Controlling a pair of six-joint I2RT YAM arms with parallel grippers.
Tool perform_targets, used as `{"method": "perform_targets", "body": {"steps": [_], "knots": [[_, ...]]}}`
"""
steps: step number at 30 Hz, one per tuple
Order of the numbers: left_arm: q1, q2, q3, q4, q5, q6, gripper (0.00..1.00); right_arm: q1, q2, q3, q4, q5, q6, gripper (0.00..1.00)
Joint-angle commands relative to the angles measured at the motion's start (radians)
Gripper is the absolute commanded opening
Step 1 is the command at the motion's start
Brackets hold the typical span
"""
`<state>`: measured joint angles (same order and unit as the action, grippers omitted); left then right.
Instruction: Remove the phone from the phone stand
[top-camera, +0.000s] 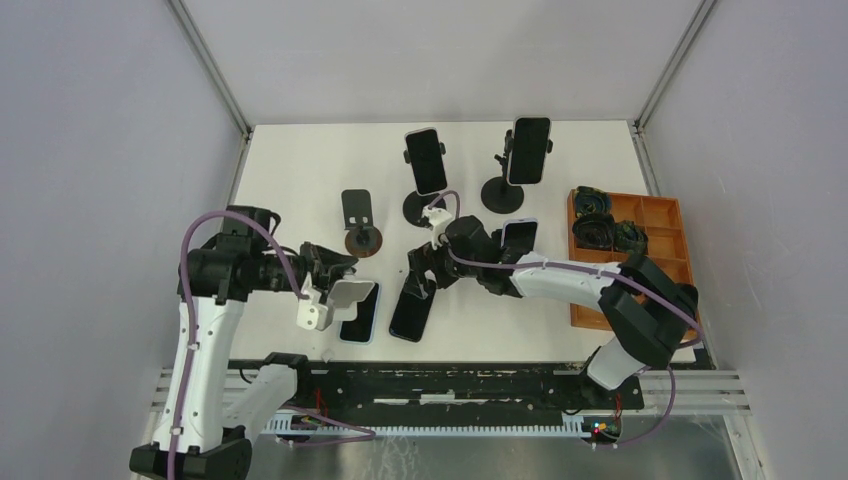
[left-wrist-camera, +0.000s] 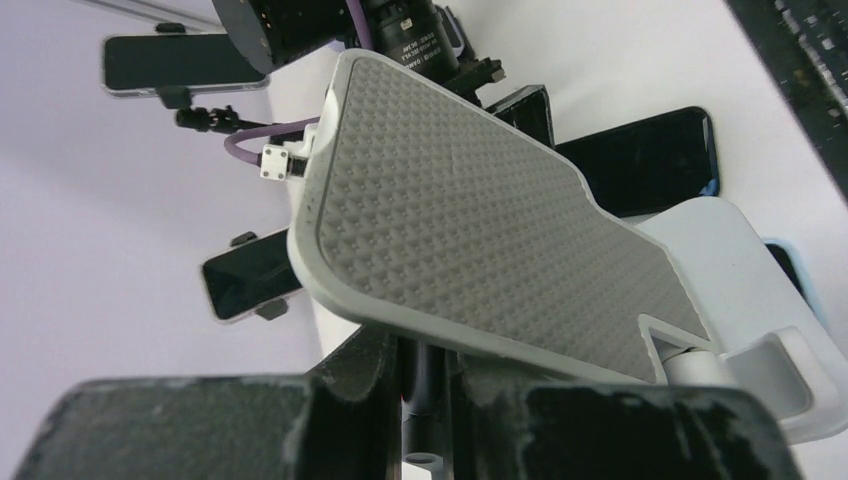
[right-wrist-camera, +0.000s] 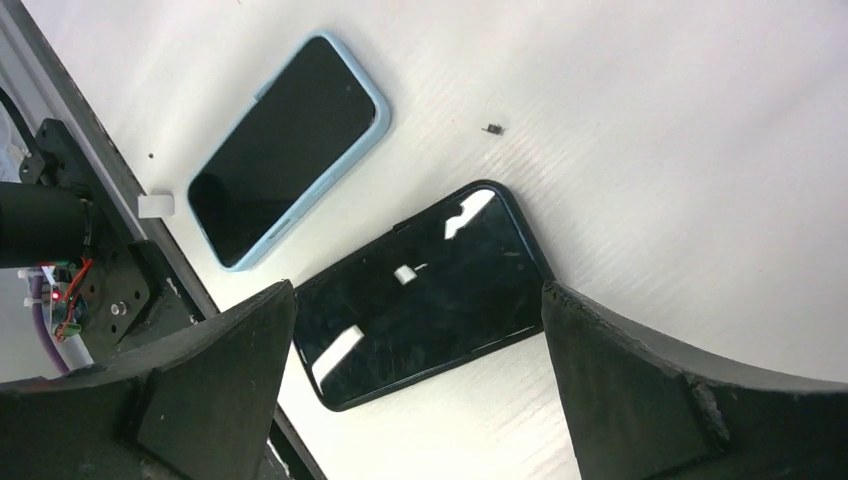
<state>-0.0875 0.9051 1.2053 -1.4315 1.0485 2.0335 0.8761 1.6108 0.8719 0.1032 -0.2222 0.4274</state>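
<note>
A grey-white phone stand (top-camera: 345, 293) with a dimpled pad (left-wrist-camera: 480, 210) is held tilted above the table at the front left. My left gripper (top-camera: 318, 275) (left-wrist-camera: 425, 370) is shut on the stand's dark stem under the pad. No phone sits on it. A black phone (top-camera: 410, 308) (right-wrist-camera: 430, 290) lies flat, screen up, on the white table (top-camera: 300, 170). My right gripper (top-camera: 425, 268) (right-wrist-camera: 418, 295) hangs open just above it, with one finger toward each short end and neither touching it.
A blue-cased phone (top-camera: 362, 318) (right-wrist-camera: 285, 150) lies flat beside the black one, partly under the held stand. Two black stands at the back hold phones (top-camera: 426, 160) (top-camera: 528, 150). An empty black stand (top-camera: 358, 215), another flat phone (top-camera: 518, 235) and an orange tray (top-camera: 660, 215) are nearby.
</note>
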Motion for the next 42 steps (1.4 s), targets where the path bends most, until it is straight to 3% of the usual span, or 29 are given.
{"method": "perform_targets", "body": {"steps": [1,7,11,18,22,25,37,42], "knots": [[-0.004,-0.08,-0.043,0.192,0.037,0.638,0.02,0.002,-0.08,0.045,-0.022,0.059,-0.054,0.98],[-0.005,-0.11,-0.06,0.399,0.095,0.641,0.02,0.001,-0.122,0.049,-0.016,0.04,-0.074,0.98],[-0.006,-0.135,-0.109,0.608,0.134,0.645,0.02,0.005,-0.204,0.003,0.076,-0.033,-0.092,0.98],[-0.008,-0.136,-0.133,0.821,0.223,0.645,0.02,0.018,-0.388,-0.123,0.308,-0.152,-0.191,0.93],[-0.012,-0.131,-0.134,0.849,0.24,0.645,0.02,0.043,-0.53,-0.228,0.508,-0.153,-0.306,0.91],[-0.018,-0.124,-0.126,0.85,0.254,0.644,0.02,0.073,-0.562,-0.205,0.548,-0.145,-0.394,0.91],[-0.068,-0.094,-0.07,0.649,0.17,0.643,0.03,0.179,-0.374,0.096,0.526,-0.218,-0.508,0.75],[-0.072,-0.073,-0.049,0.566,0.12,0.643,0.05,0.201,-0.325,0.151,0.487,-0.232,-0.506,0.6]]}}
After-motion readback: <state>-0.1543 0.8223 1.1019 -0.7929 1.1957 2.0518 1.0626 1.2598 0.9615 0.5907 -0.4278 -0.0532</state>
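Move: The small white phone stand, held in the left fingers, has its middle about 3 cm back, 2 cm right and 2 cm below the left hand. From the right hand it is some 10 cm back, 10 cm left and 18 cm above. The freed black phone lies about 5 cm back, 2 cm left and 6 cm below the right hand; the blue-edged phone is equally far back but 12 cm left. The empty dark stand is 9 cm ahead, 11 cm left. The white phone stand is lifted some 10 cm by the left hand, shifted slightly forward and right and rolled front side up, then lowered about 2 cm, the grip kept. The right hand leaves the black phone and rises about 30 cm, drawing back and lastly left towards the stand, its fingers swinging up towards level and partly closing around the stand's free end; firm contact can't be seen. ##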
